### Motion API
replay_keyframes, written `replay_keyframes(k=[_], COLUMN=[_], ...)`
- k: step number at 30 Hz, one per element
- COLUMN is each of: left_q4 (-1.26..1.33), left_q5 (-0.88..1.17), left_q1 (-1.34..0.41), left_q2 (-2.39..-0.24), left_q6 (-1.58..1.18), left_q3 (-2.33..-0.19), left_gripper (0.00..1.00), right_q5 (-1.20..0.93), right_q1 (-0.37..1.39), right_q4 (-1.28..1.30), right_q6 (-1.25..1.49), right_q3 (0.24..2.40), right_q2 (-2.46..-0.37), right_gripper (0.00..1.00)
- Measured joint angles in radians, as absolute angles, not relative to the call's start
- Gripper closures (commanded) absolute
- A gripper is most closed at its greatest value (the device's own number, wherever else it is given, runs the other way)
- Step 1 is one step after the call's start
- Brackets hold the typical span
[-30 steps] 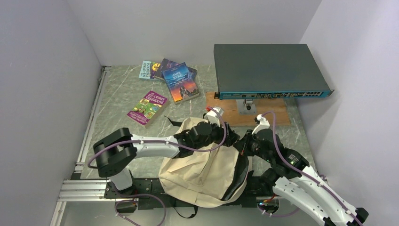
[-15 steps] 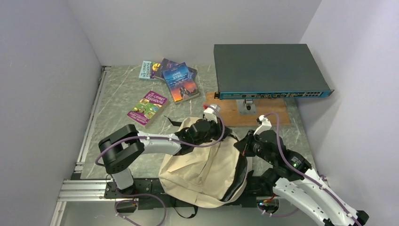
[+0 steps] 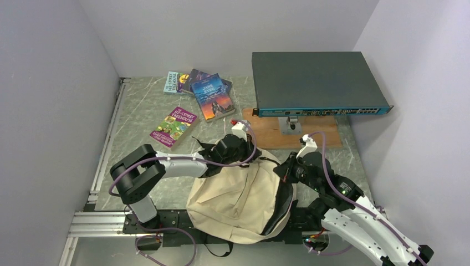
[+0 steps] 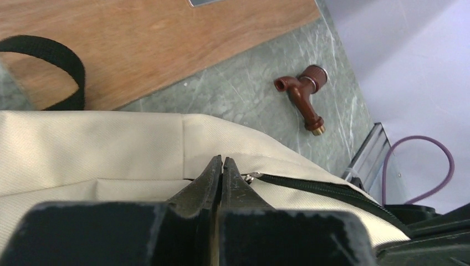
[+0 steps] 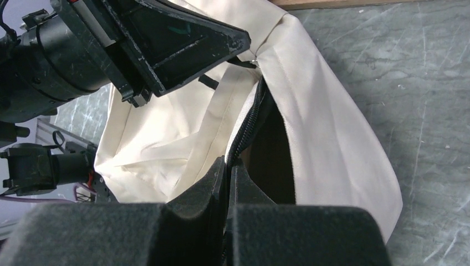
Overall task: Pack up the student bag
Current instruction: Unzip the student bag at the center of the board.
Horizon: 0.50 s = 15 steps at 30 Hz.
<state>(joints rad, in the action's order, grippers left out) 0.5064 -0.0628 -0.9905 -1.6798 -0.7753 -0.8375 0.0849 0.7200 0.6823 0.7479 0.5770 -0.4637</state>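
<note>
The cream student bag (image 3: 238, 194) lies at the near edge between the two arms, its dark main zipper (image 4: 321, 188) partly undone. My left gripper (image 4: 221, 160) is shut at the bag's top, and its tips pinch the zipper pull right beside the metal slider (image 4: 252, 177). In the right wrist view, that left gripper (image 5: 246, 47) shows above the dark gap of the bag (image 5: 271, 160). My right gripper (image 5: 228, 162) is shut on the bag's zipper edge (image 5: 249, 122). From above, it (image 3: 285, 169) sits at the bag's right side.
One paperback (image 3: 174, 126) and a loose pile of books (image 3: 213, 97) lie at the back left. A dark flat network unit (image 3: 316, 83) stands over a wooden board (image 3: 274, 136) at the back right. A brown tap-shaped piece (image 4: 302, 100) lies beside the board. A black strap loop (image 4: 66, 61) rests on the wood.
My left gripper has shut at the zipper and moved left and back, drawing the bag's top with it. The right arm has barely moved.
</note>
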Motion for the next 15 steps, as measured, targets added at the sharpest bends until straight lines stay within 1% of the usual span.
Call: replay_keyframes(k=[3,4,5,9,10,12,15], left_q4=[0.452,0.430,0.418,0.352,0.327,0.262,0.110], left_q5=[-0.031,-0.023,-0.019,-0.008,-0.009,-0.027,-0.104], left_q1=[-0.990,-0.988,-0.987,-0.976,-0.973,-0.971,-0.971], left_q2=[-1.675,-1.664,-1.651,-1.504,-1.459,-1.346,-1.153], left_q6=[-0.762,-0.758,-0.750,-0.736,-0.733,-0.725,-0.723], left_q3=[-0.859,-0.858,-0.852,-0.762,-0.741,-0.694,-0.635], left_gripper=[0.56,0.47,0.41,0.21,0.17,0.14,0.08], right_q5=[0.076,0.076,0.076,0.076,0.076,0.068,0.040], right_q1=[0.720,0.720,0.720,0.720,0.720,0.720,0.720], right_q4=[0.668,0.665,0.664,0.662,0.659,0.648,0.614], right_q6=[0.740,0.739,0.735,0.723,0.719,0.707,0.681], right_q3=[0.577,0.577,0.577,0.577,0.577,0.577,0.577], right_q2=[-0.478,-0.479,-0.479,-0.479,-0.479,-0.482,-0.495], right_gripper=[1.00,1.00,1.00,1.00,1.00,1.00,1.00])
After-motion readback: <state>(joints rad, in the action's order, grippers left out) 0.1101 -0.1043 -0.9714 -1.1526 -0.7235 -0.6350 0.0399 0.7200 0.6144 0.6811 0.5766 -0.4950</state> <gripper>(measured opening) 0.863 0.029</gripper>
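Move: The zip pull of the student bag is already in the left hand's shut tips, its slider roughly 2 cm to their right, level fore and aft and about 1 cm below. From that hand, the front pocket's black tab lies some 4 cm back and 5 cm left, the loop handle about 7 cm ahead and 4 cm left. For the right hand, shut on the zip's black edge, the slider is about 7 cm ahead, 6 cm left; the open zip mouth lies about 9 cm back. The zip pull is let go: the left fingers open wide and draw off, first back a couple of centimetres, then mostly left, about 10 cm in all, while coming back further and rising some 3 cm across the bag's front panel. The black zip edge stays pinched by the right hand, which only eases about 1 cm left. ##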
